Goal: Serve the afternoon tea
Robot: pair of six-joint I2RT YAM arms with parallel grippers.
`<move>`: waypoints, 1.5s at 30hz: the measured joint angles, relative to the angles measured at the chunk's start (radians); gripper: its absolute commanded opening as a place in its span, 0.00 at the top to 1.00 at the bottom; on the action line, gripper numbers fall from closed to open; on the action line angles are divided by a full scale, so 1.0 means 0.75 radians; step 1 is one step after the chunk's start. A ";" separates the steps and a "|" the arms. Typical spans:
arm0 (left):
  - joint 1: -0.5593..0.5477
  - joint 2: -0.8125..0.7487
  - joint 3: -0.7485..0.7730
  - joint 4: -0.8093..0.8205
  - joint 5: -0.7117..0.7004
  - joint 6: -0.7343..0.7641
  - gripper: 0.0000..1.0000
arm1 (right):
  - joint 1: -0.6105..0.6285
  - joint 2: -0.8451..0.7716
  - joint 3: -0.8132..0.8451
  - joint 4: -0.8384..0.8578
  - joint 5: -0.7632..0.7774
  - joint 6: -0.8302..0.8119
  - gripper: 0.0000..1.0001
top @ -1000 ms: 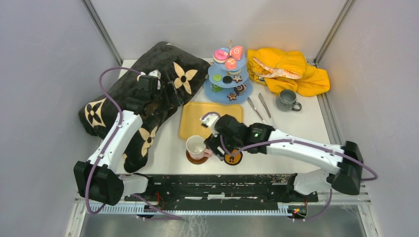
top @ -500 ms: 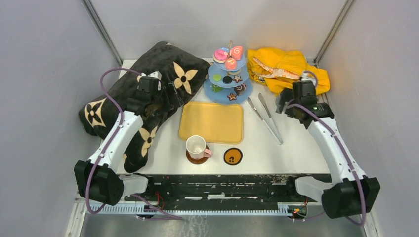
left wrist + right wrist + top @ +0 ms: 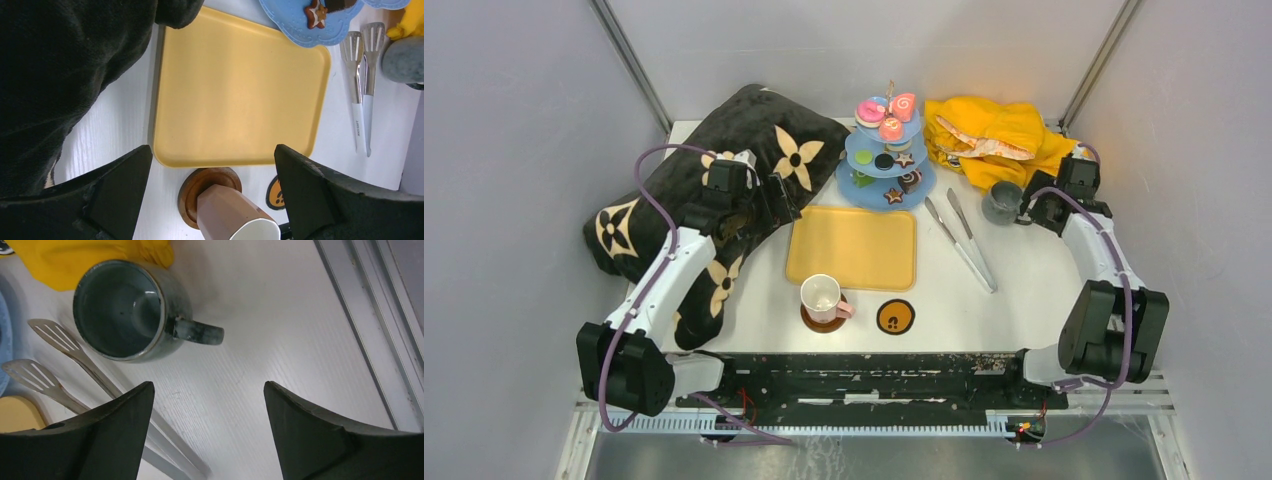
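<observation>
The light-blue three-tier stand [image 3: 886,155] with small sweets stands at the back centre. A pink cup [image 3: 822,297] sits on a brown coaster [image 3: 824,322] near the front edge, and an orange-and-black coaster [image 3: 895,317] lies bare just right of it. At the back right is the grey mug [image 3: 1002,203], upright and empty [image 3: 125,310], its handle [image 3: 200,332] pointing toward my right gripper [image 3: 1036,207]. That gripper [image 3: 208,385] is open just beyond the handle, nothing between its fingers. My left gripper [image 3: 774,198] is open [image 3: 212,148] over the yellow tray's left side.
A flat yellow tray [image 3: 852,247] lies mid-table, metal tongs [image 3: 962,240] to its right. A crumpled yellow cloth [image 3: 1004,140] lies behind the mug. A black flowered pillow [image 3: 714,190] fills the left side under the left arm. A metal rail [image 3: 370,325] marks the table's right edge.
My right arm swung from the orange-and-black coaster at the front to the back right, beside the grey mug's handle. The left arm barely shifted.
</observation>
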State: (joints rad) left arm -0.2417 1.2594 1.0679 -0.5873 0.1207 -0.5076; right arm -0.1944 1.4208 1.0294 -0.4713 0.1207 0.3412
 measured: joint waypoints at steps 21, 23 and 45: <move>0.000 -0.043 -0.016 -0.007 0.027 0.001 0.01 | -0.220 0.293 -0.053 0.543 -0.759 0.034 0.11; 0.000 -0.043 -0.016 -0.007 0.027 0.001 0.01 | -0.212 0.257 -0.105 0.546 -0.781 0.045 0.11; 0.000 -0.050 -0.014 -0.012 0.028 0.002 0.01 | 0.128 0.160 -0.058 0.111 -0.317 -0.152 0.49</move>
State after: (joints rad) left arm -0.2417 1.2217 1.0576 -0.5964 0.1417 -0.5064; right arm -0.0986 1.5410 0.9855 -0.3882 -0.1173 0.2276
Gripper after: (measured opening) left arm 0.993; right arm 0.623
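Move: The dark mug stands about 5 cm ahead of the right hand and 7 cm to its left, its middle some 5 cm lower; its handle sticks out towards the hand, about 2 cm ahead and 2 cm left of it. The two slotted servers lie about 7 cm nearer the base than the mug and 8 cm farther left, flat on the table. From the left hand the mug is roughly 45 cm to the right, 6 cm ahead and 11 cm below. The right hand, open, first reaches forward about 7 cm and sinks some 3 cm past the handle on the mug's right side, its left side rolling up, then sweeps left by nearly 10 cm while drawing back some 5 cm, ending behind the mug with its wrist turned about 20 degrees counter-clockwise. In the last part it rolls back towards level and sinks a little more, and the fingers start to close around the handle from either side, still partly open, with a grip not yet to be seen. ##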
